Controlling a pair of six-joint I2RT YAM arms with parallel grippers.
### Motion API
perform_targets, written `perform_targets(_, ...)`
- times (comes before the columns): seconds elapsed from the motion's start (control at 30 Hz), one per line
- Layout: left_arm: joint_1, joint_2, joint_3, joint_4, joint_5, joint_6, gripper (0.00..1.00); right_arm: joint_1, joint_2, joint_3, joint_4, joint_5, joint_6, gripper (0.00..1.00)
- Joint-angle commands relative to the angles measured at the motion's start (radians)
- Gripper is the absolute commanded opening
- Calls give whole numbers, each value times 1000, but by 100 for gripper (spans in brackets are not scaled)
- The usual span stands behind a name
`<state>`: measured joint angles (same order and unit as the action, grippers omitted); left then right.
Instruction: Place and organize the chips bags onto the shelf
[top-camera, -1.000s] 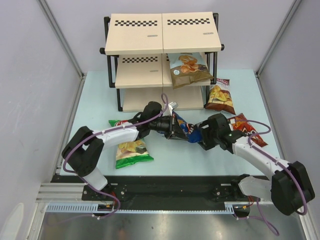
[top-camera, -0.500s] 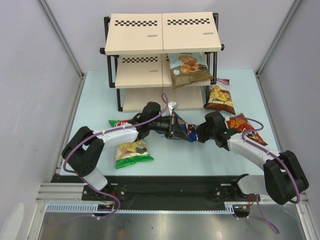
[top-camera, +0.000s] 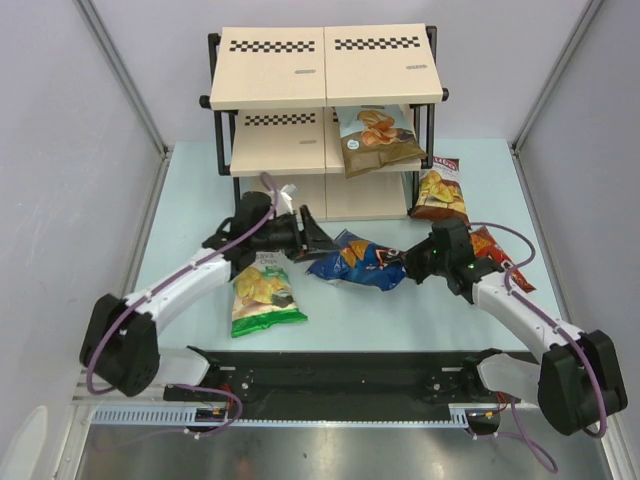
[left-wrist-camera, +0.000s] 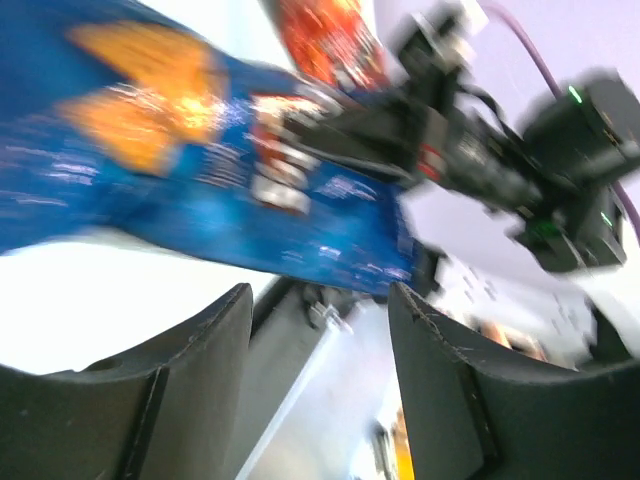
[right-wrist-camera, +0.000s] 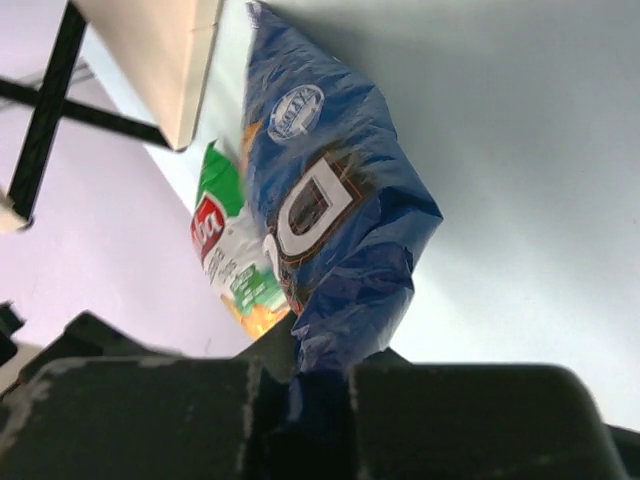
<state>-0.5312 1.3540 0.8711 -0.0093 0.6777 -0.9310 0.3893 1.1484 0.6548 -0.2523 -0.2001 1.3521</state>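
Observation:
The blue Doritos bag (top-camera: 355, 262) is held up above mid-table, in front of the shelf (top-camera: 325, 68). My right gripper (top-camera: 408, 265) is shut on the bag's crumpled right end (right-wrist-camera: 345, 330). My left gripper (top-camera: 320, 240) stands open just left of the bag and holds nothing; the wrist view shows the blue bag (left-wrist-camera: 190, 170) beyond its fingers (left-wrist-camera: 215, 350). A green-white bag (top-camera: 262, 293) lies under the left arm. The red Doritos bag (top-camera: 492, 250) sits partly hidden by the right arm. A pale blue-and-brown bag (top-camera: 375, 135) rests on the middle board.
A small dark brown-red bag (top-camera: 440, 195) leans by the shelf's right leg. Grey walls close in the pale blue table (top-camera: 190, 210) on both sides. The black rail (top-camera: 330, 365) runs along the near edge.
My left gripper let go of the blue bag and pulled back left toward the shelf. My right gripper moved in and shut on the bag's right end.

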Motion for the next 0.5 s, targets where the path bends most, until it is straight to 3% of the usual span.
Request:
perform_targets(0.0, 74, -118, 20, -241, -179, 112, 62, -58, -47, 81, -27, -206, -145, 0)
perform_targets(0.13, 151, -153, -23, -254, -205, 84, 62, -70, -26, 176, -45, -283, -223, 0)
perform_targets(0.47, 203, -122, 45, -331, -254, 103, 62, -78, 105, 448, 111, -433, -219, 0)
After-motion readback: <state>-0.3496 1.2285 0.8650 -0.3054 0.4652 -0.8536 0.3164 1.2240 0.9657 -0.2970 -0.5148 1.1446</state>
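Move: The blue Doritos bag is already pinched by its right end in the right hand, its middle about 11 cm to the left. From that hand the shelf's middle board lies some 25 cm ahead, 18 cm left and 7 cm higher; the brown-gold bag on it is 25 cm ahead, 7 cm left. The empty left hand has the green Chuba bag 18 cm to its left, 3 cm ahead, 19 cm below, and the blue bag 6 cm to its right, 3 cm ahead, 10 cm below. The blue Doritos bag is carried up about 11 cm by the right hand, which keeps its shut grip on the end, first rising almost straight, then also drifting left and slightly forward towards the shelf as the wrist swings counter-clockwise and lifts its fingertips. The left hand, already open, draws off left about 9 cm and a little forward, then sinks slightly, turning counter-clockwise too. ##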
